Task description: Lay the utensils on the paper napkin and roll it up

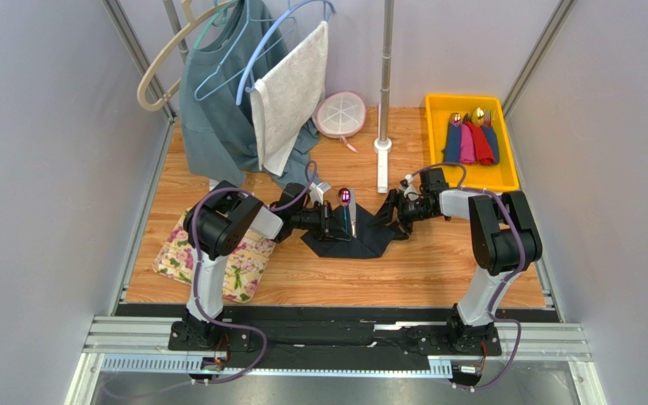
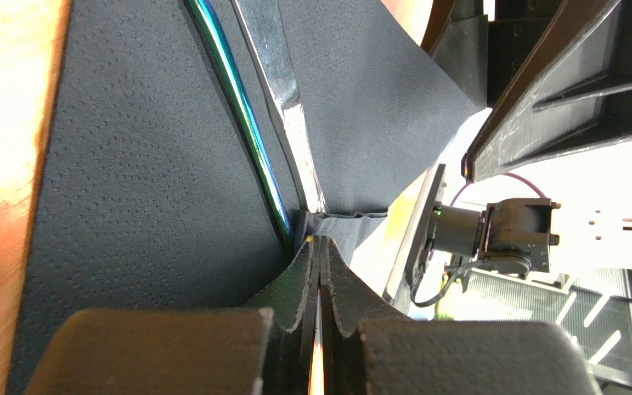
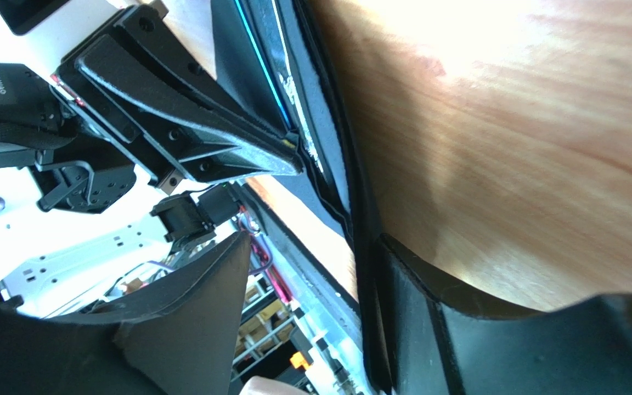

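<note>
The black paper napkin (image 1: pixel 368 240) lies on the wood at centre, and its right side is lifted. On it rest the utensils (image 1: pixel 346 211), among them a spoon with a purple bowl (image 1: pixel 345 197). The left wrist view shows an iridescent handle (image 2: pixel 241 115) and a shiny one (image 2: pixel 282 107) on the napkin (image 2: pixel 130 164). My left gripper (image 2: pixel 319 243) is shut, its tips against a crumpled fold of napkin beside the handles. Whether it pinches the fold I cannot tell. My right gripper (image 3: pixel 311 243) is open at the napkin's right edge (image 3: pixel 340 189), which lies along one finger (image 3: pixel 426 329).
A floral mat (image 1: pixel 217 257) lies under the left arm. At the back right, a yellow tray (image 1: pixel 463 99) holds cutlery rolled in coloured napkins (image 1: pixel 471 142). A pole base (image 1: pixel 382 169), a pink round dish (image 1: pixel 340 114) and hung clothes (image 1: pixel 226 101) stand behind.
</note>
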`<control>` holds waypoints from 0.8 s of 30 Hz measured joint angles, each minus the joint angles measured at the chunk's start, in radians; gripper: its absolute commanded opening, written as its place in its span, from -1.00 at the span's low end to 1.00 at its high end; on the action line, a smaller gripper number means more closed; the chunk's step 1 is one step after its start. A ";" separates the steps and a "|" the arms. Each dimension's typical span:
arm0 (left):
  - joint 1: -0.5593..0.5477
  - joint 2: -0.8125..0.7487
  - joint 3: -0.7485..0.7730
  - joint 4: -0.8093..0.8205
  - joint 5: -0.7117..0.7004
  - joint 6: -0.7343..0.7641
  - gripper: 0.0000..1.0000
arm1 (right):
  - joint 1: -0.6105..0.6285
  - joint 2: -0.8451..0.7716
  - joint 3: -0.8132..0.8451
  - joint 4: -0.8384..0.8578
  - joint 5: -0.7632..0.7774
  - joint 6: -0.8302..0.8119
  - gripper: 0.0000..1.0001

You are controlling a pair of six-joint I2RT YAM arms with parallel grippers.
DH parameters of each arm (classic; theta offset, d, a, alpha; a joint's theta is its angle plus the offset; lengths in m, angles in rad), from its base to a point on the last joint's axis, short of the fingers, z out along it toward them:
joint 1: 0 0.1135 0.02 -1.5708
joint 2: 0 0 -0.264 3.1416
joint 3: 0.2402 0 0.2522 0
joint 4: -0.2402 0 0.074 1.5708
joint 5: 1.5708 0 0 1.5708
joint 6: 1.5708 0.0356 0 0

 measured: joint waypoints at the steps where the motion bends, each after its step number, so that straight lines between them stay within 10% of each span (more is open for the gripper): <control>1: 0.000 0.000 0.000 0.000 0.000 0.000 -0.93 | 0.001 0.000 -0.003 0.005 -0.006 0.005 0.15; 8: 0.000 0.000 0.000 0.001 -0.001 0.000 -0.94 | 0.002 0.000 -0.005 -0.035 -0.023 -0.016 -0.17; 15: 0.000 0.000 0.000 0.001 -0.002 0.000 -0.95 | 0.018 -0.003 -0.001 -0.093 -0.017 -0.053 -0.91; 24: 0.000 0.000 0.000 0.000 -0.002 0.000 -0.96 | 0.104 0.019 0.063 -0.089 -0.023 -0.020 -0.93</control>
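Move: The napkin's raised right edge already stands between the right hand's open fingers, about 2 cm back and 1 cm to the left of the hand point, a touch below it. The knife lies some 10 cm left of the right hand, 3 cm farther out and 3 cm lower; the spoon is 2 cm to the left of the knife, level with it. From the left hand, that napkin edge is roughly 11 cm to the right and about level. The right hand first draws back about 2 cm along the napkin's raised right edge while its fingers close from well open to shut, pinching that edge; it then carries the edge about 3 cm left, towards the knife and spoon, rising 1 cm and turning slightly counter-clockwise. The left hand stays put, its fingers still shut on the napkin's near fold by the utensils' handle ends. ##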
